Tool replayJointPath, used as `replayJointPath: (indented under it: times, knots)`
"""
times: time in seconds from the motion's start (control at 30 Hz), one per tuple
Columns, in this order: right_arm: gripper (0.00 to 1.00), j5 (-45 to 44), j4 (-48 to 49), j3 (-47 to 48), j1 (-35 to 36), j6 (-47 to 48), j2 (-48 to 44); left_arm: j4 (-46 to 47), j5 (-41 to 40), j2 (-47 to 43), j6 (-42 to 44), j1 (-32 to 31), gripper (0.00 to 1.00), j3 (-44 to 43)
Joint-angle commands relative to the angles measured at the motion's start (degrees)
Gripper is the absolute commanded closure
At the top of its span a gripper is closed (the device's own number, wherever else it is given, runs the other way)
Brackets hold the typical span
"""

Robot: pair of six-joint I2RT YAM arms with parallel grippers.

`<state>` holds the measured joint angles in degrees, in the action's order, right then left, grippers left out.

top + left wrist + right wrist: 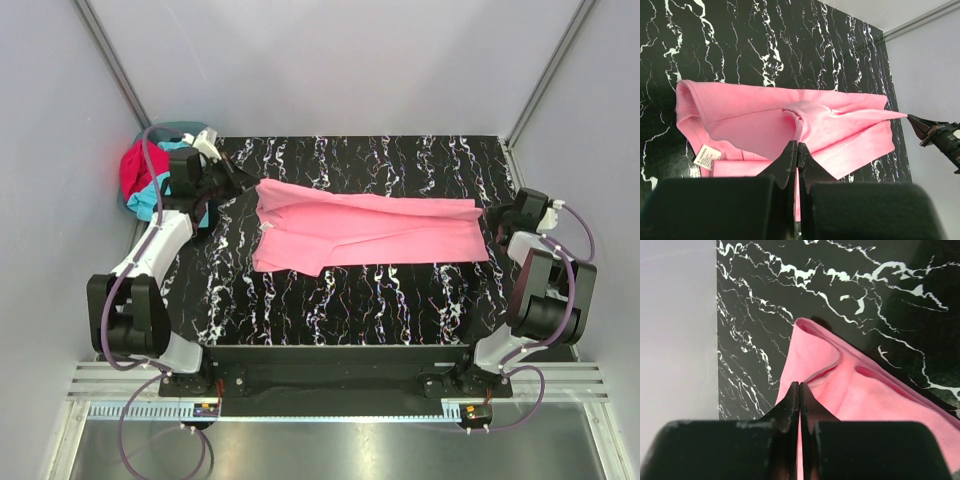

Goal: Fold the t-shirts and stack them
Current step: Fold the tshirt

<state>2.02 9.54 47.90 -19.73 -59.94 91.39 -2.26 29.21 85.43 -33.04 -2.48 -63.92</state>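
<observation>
A light pink t-shirt (365,232) lies folded lengthwise in a long band across the black marbled table (340,310). My left gripper (246,186) is shut on its left end, and pink cloth (765,120) bunches right at the closed tips (797,145). A white label (706,157) shows near that end. At the right end, my right gripper (487,214) is shut on the shirt's edge (865,390), tips together (799,385). A crimson t-shirt (138,168) and a turquoise one (150,200) sit bundled at the far left, behind the left arm.
The bundle rests in a teal basket (180,128) at the table's back left corner. Grey walls close in on both sides and behind. The right gripper's tip (920,125) shows in the left wrist view, past the table's edge.
</observation>
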Motion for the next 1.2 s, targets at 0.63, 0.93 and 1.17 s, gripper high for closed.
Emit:
replayJointPath:
  times: [0.63,0.93,1.17]
  knots:
    - [0.99,-2.72,-1.63,3.69,-1.54,1.05,2.65,2.97,-6.44,-7.38,-1.59,-0.68,0.99,13.21]
    - [0.37,-0.62,-1.37,8.08,-1.72,2.11,4.14,0.33,-11.45,-9.83,-3.79,-1.65,0.43,15.13]
    - [0.37,1.4,-1.63,8.88,-1.54,-2.09,0.46,2.0,-13.74,-15.81,-7.3,-4.54,0.47,18.48]
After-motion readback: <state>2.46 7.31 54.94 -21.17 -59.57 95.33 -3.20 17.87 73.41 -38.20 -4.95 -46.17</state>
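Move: Each hand still pinches a corner of the t-shirt's far edge, lifted back over the fold. The near left corner of the t-shirt is about 15 cm back and 3 cm left of the left hand, some 18 cm lower; the neck label is 5 cm back and 1 cm left, and the bin of shirts 5 cm ahead and 23 cm left. From the right hand the near right corner is about 11 cm back, 4 cm right and 8 cm down, the far right fold corner 5 cm ahead and 2 cm right. The left hand lowers its held corner about 6 cm while drawing it some 4 cm back towards the near edge, tipping slightly down, then opens wide to let the cloth go and eases a little farther back with a small counter-clockwise turn. The right hand barely travels, settling about 2 cm down and 1 cm back before it opens and lets go of its corner too, then retreats some 3 cm forward and as much up. ##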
